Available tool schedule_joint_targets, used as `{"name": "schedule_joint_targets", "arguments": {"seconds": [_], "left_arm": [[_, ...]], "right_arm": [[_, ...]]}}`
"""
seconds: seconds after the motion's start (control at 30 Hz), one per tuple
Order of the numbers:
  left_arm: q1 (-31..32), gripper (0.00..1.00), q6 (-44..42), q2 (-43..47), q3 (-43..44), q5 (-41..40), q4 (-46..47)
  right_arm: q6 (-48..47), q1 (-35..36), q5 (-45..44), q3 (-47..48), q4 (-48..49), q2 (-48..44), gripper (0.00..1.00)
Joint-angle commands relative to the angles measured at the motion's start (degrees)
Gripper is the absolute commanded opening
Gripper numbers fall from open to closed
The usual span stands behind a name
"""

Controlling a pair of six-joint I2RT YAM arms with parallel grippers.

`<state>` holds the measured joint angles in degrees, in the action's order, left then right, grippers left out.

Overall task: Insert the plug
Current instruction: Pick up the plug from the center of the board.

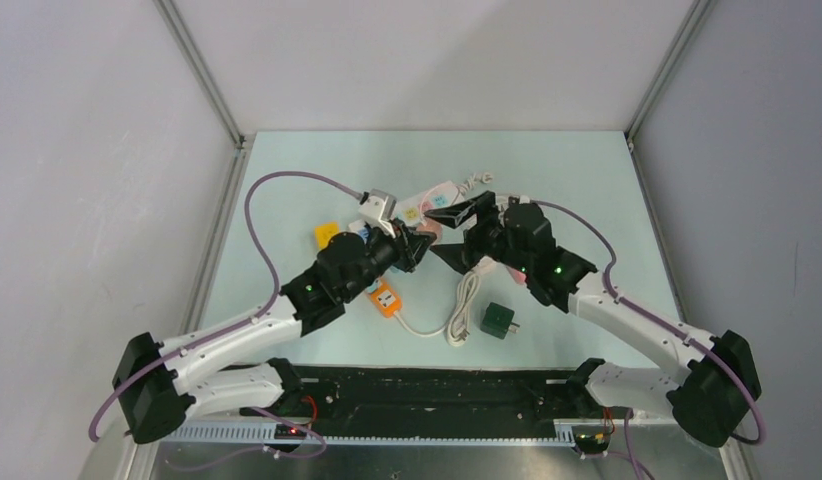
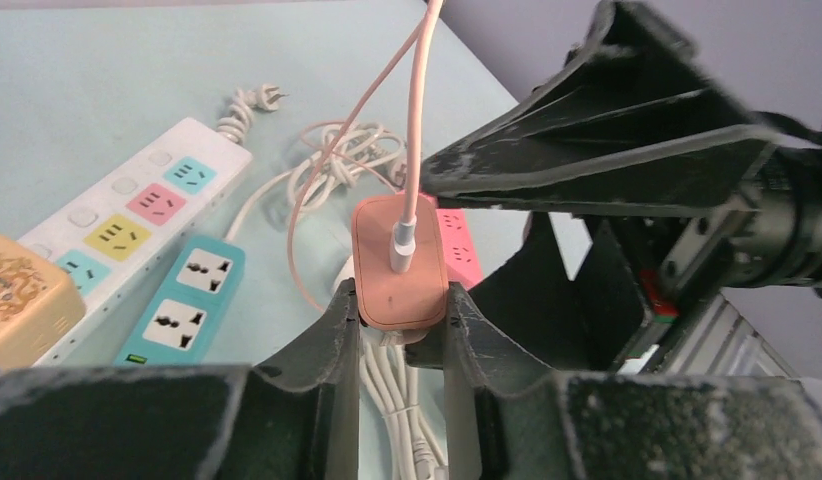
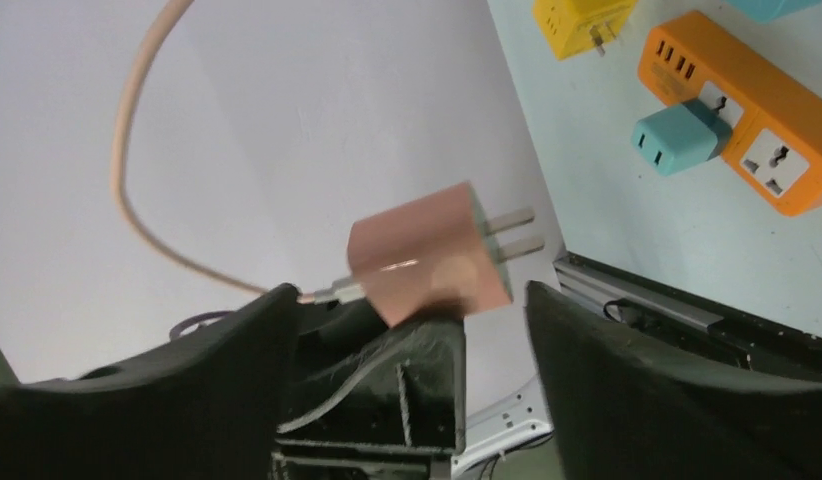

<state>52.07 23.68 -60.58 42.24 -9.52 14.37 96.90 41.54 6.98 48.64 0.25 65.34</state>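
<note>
The plug (image 2: 400,265) is a salmon-pink block with a thin pink cable (image 2: 417,110) rising from its top. My left gripper (image 2: 400,305) is shut on it, one finger pressed against each side, above the table. In the right wrist view the plug (image 3: 427,255) shows two flat metal prongs (image 3: 512,230) pointing right. My right gripper (image 3: 407,330) stands open around it, its fingers (image 3: 667,390) wide apart and not touching it. From the top view both grippers meet mid-table, left gripper (image 1: 412,248) facing right gripper (image 1: 457,230).
Below lie a white power strip (image 2: 137,210) with coloured sockets, a teal strip (image 2: 182,300) and a pink strip (image 2: 457,245). An orange strip (image 3: 752,130) carries a teal adapter (image 3: 677,138). A yellow adapter (image 1: 325,235), a green adapter (image 1: 499,320) and a bundled white cable (image 1: 465,310) lie nearby.
</note>
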Motion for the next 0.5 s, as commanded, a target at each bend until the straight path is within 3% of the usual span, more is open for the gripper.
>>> {"name": "schedule_joint_targets", "arguments": {"seconds": [0.0,0.07,0.2,0.3,0.47], "left_arm": [[-0.3,0.0,-2.9,1.8,1.9,-3.5,0.1],[-0.3,0.0,-3.8,3.0,1.8,-3.6,-1.9],[-0.3,0.0,-5.9,5.8,1.9,-1.6,-6.2],[-0.4,0.0,-8.3,8.4,2.2,1.2,-9.9],[-0.4,0.0,-12.6,12.1,3.2,6.9,-19.2]], "right_arm": [[-5.5,-2.1,4.2,3.2,-1.9,-1.9,0.94],[-8.6,-3.5,6.1,3.4,-2.5,-3.0,0.99],[-19.5,-6.7,8.3,3.4,-4.8,-6.3,0.97],[-31.0,-9.2,12.2,3.1,0.5,-8.4,0.98],[-48.8,-12.2,33.0,3.3,10.1,-7.2,0.97]]}}
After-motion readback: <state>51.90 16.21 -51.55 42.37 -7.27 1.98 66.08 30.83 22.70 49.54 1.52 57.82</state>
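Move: The teal strip, the nearest free sockets for the pink plug already pinched in my left hand, lies about 9 cm ahead, 4 cm left and 23 cm below that hand. From there too, the white strip's middle is some 18 cm ahead and 4 cm left, the peach cube 14 cm ahead and 10 cm left. My right hand has the pink plug about 1 cm ahead and 2 cm to its left; the teal strip is 9 cm ahead, 7 cm left, well below. I open my right fingers the rest of the way and pull them clear of the pink plug, going right and then up, about 4 cm each, while that wrist rolls some 30 degrees, counter-clockwise seen from behind the hand. My left hand keeps its pinch on the plug and carries it about 3 cm left, drawing back some 2.5 cm late on, with a slight roll. ##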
